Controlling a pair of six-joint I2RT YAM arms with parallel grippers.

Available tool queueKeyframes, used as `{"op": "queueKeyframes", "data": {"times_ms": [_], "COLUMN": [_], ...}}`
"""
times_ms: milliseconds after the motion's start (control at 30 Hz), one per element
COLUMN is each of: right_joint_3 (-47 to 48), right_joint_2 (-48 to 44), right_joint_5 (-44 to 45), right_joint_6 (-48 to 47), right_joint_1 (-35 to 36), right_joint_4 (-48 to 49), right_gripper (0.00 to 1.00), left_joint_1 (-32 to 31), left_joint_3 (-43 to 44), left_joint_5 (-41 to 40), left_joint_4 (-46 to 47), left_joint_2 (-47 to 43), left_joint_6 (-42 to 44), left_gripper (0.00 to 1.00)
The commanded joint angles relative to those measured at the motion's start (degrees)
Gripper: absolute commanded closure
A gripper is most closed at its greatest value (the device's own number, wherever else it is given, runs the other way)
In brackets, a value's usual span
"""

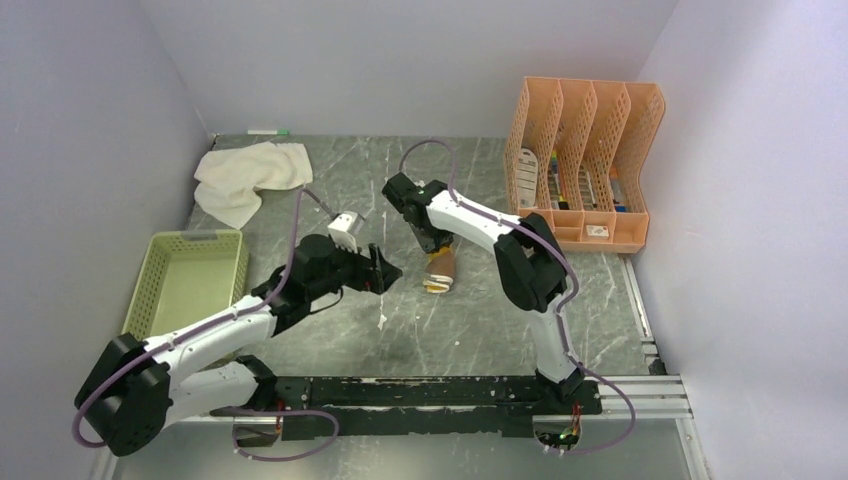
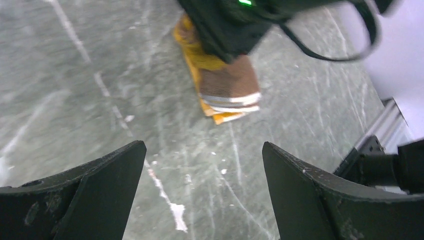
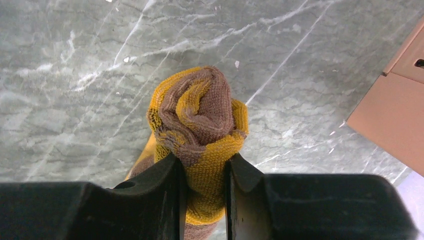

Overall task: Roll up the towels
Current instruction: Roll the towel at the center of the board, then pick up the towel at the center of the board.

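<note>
The brown towel with mustard-yellow edging [image 1: 441, 272] is rolled up in the middle of the table, and my right gripper [image 1: 432, 247] is shut on its far end. From the right wrist the roll [image 3: 200, 117] shows end-on, squeezed between both fingers [image 3: 160, 180]. My left gripper [image 1: 388, 270] stands open just left of the roll, nothing between its fingertips [image 2: 120, 165]; the roll [image 2: 227, 87] lies ahead of it. The cream-white towel [image 1: 245, 178] lies crumpled and unrolled at the back left.
A green mesh basket [image 1: 190, 282] stands at the left edge. An orange file rack [image 1: 585, 165] holding small items fills the back right. White walls close the table on three sides; a metal rail [image 1: 640, 395] runs along the near edge.
</note>
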Motion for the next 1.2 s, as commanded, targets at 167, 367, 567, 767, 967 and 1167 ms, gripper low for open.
{"op": "queueKeyframes", "data": {"times_ms": [167, 367, 567, 767, 967, 1167], "right_joint_3": [3.8, -2.6, -3.1, -4.4, -6.1, -7.1], "right_joint_2": [9.2, 10.2, 10.5, 10.2, 10.4, 10.1], "right_joint_5": [-2.9, -6.9, -7.7, -9.0, -9.5, -10.0], "right_joint_6": [3.9, 4.9, 4.6, 4.2, 4.0, 3.5], "right_joint_1": [-0.9, -2.1, -2.7, -3.2, -3.3, -3.3], "right_joint_4": [-3.7, 1.3, 1.6, 3.1, 4.3, 5.1], "right_gripper": [0.9, 0.9, 0.88, 0.88, 0.88, 0.87], "left_joint_1": [-10.3, -16.4, -21.5, -24.3, -28.2, -32.6], "left_joint_3": [-1.2, 1.2, 9.7, 16.1, 22.6, 34.3], "left_joint_5": [-10.4, -13.3, -21.4, -26.8, -39.5, -55.4], "left_joint_4": [16.5, 23.7, 17.4, 11.7, 4.2, -12.3], "left_joint_2": [7.7, 18.0, 27.1, 31.0, 36.8, 46.5], "left_joint_6": [0.6, -0.9, -6.6, -11.6, -14.8, -21.3], "left_gripper": [0.01, 0.0, 0.0, 0.0, 0.0, 0.01]}}
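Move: The rolled yellow-brown towel is already pinched in the right hand, its middle about 3 cm back of that hand and 3 cm below. From the empty left hand the towel is some 11 cm right, 6 cm ahead and 12 cm lower. The white towel is roughly 26 cm left and 24 cm ahead of the left hand, 13 cm below. The orange organizer stands about 27 cm right and 11 cm ahead of the right hand, level with it. The rolled towel stays pinched in the right hand, which lowers it about 3 cm towards the board, mostly early on, then holds there. The left hand, fingers kept wide open, sweeps some 16 cm right and 6 cm down in all, dipping, rising slightly and sinking again, to the towel's free near end, turning about 15 degrees counter-clockwise late on without closing on it. ##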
